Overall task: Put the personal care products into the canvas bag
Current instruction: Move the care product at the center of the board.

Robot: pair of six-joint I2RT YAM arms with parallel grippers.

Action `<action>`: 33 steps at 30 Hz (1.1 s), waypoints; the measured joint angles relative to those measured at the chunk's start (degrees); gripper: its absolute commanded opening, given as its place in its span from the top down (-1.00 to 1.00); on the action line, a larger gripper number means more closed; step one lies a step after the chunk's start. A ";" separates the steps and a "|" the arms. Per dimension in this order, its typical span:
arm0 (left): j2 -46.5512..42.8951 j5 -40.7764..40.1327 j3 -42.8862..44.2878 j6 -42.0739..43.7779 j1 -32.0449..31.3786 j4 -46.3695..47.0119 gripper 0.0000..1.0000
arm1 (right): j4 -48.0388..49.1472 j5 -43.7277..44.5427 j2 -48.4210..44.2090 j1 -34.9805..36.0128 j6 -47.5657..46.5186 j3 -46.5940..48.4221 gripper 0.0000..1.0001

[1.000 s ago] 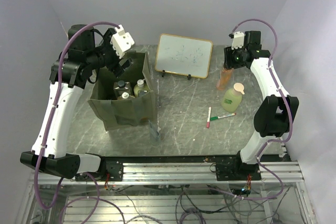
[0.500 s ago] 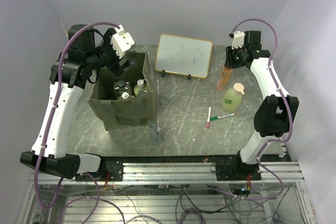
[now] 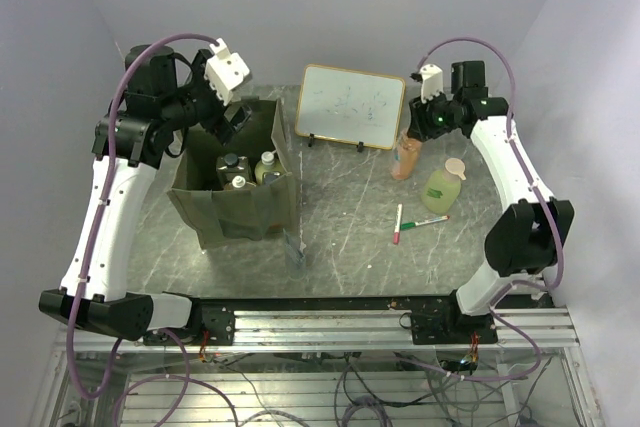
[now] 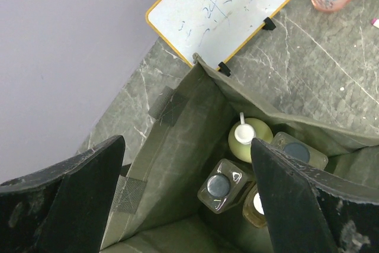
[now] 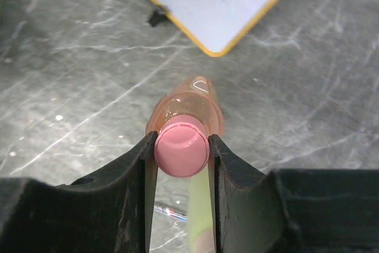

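My right gripper (image 5: pixel 182 153) is shut on the pink cap (image 5: pixel 182 149) of the orange bottle (image 3: pixel 405 160), which hangs tilted just above the table in front of the whiteboard. The green bottle with a peach pump (image 3: pixel 443 187) stands to its right. The olive canvas bag (image 3: pixel 236 202) stands open at the left. Inside it are a yellow-green bottle with a white cap (image 4: pixel 249 138), two clear dark-capped bottles (image 4: pixel 222 185) (image 4: pixel 299 151) and an amber one (image 4: pixel 256 207). My left gripper (image 4: pixel 186 146) hovers open over the bag's mouth, holding nothing.
A wood-framed whiteboard (image 3: pixel 351 105) leans at the back centre. A red marker (image 3: pixel 398 224) and a green marker (image 3: pixel 430 219) lie on the grey marble-pattern table (image 3: pixel 340 237) in front of the green bottle. Walls close in on the left, back and right.
My right gripper closed on the orange bottle's cap, lifted it and carried it left, away from the green bottle. The left arm stayed over the bag, shifting slightly.
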 measured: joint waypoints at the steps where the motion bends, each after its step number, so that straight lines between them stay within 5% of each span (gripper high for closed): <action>1: 0.00 -0.07 0.04 -0.37 0.15 0.26 -0.98 | -0.42 -0.68 -1.22 0.96 -0.33 -0.50 1.00; 11: 0.87 -0.20 3.52 -3.76 0.74 2.58 -0.97 | -0.66 -0.94 -9.03 15.28 0.07 -6.69 1.00; 23: 2.27 1.22 4.74 -5.55 0.50 3.89 -0.96 | 4.31 12.20 -12.46 27.71 6.60 -15.91 1.00; 33: 5.29 -0.24 5.51 -6.67 -3.80 4.17 -0.97 | 5.77 15.06 -14.25 28.48 10.23 -17.94 -0.04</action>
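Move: The pink-capped bottle, already gripped by its cap, is headed for the empty spot at the board's centre, about 11 cm back, 13 cm left and 18 cm below the right hand. The green bottle stands roughly 9 cm back and 11 cm right; the red marker lies some 15 cm back and 2 cm left, the green marker level with it but 7 cm right of the hand. For the left hand, that spot is about 28 cm right, 2 cm back and well below. The pink-capped bottle is carried by its cap in the right fingers, left and back some 18 cm, away from the green bottle to the open board left of the markers; it goes up about 2 cm, then down 4 to set it there, while the wrist turns counter-clockwise about 15 degrees and partly back. The grip just starts to ease. The open left hand rises about 3 cm over the bag, then eases right and sinks a little. ##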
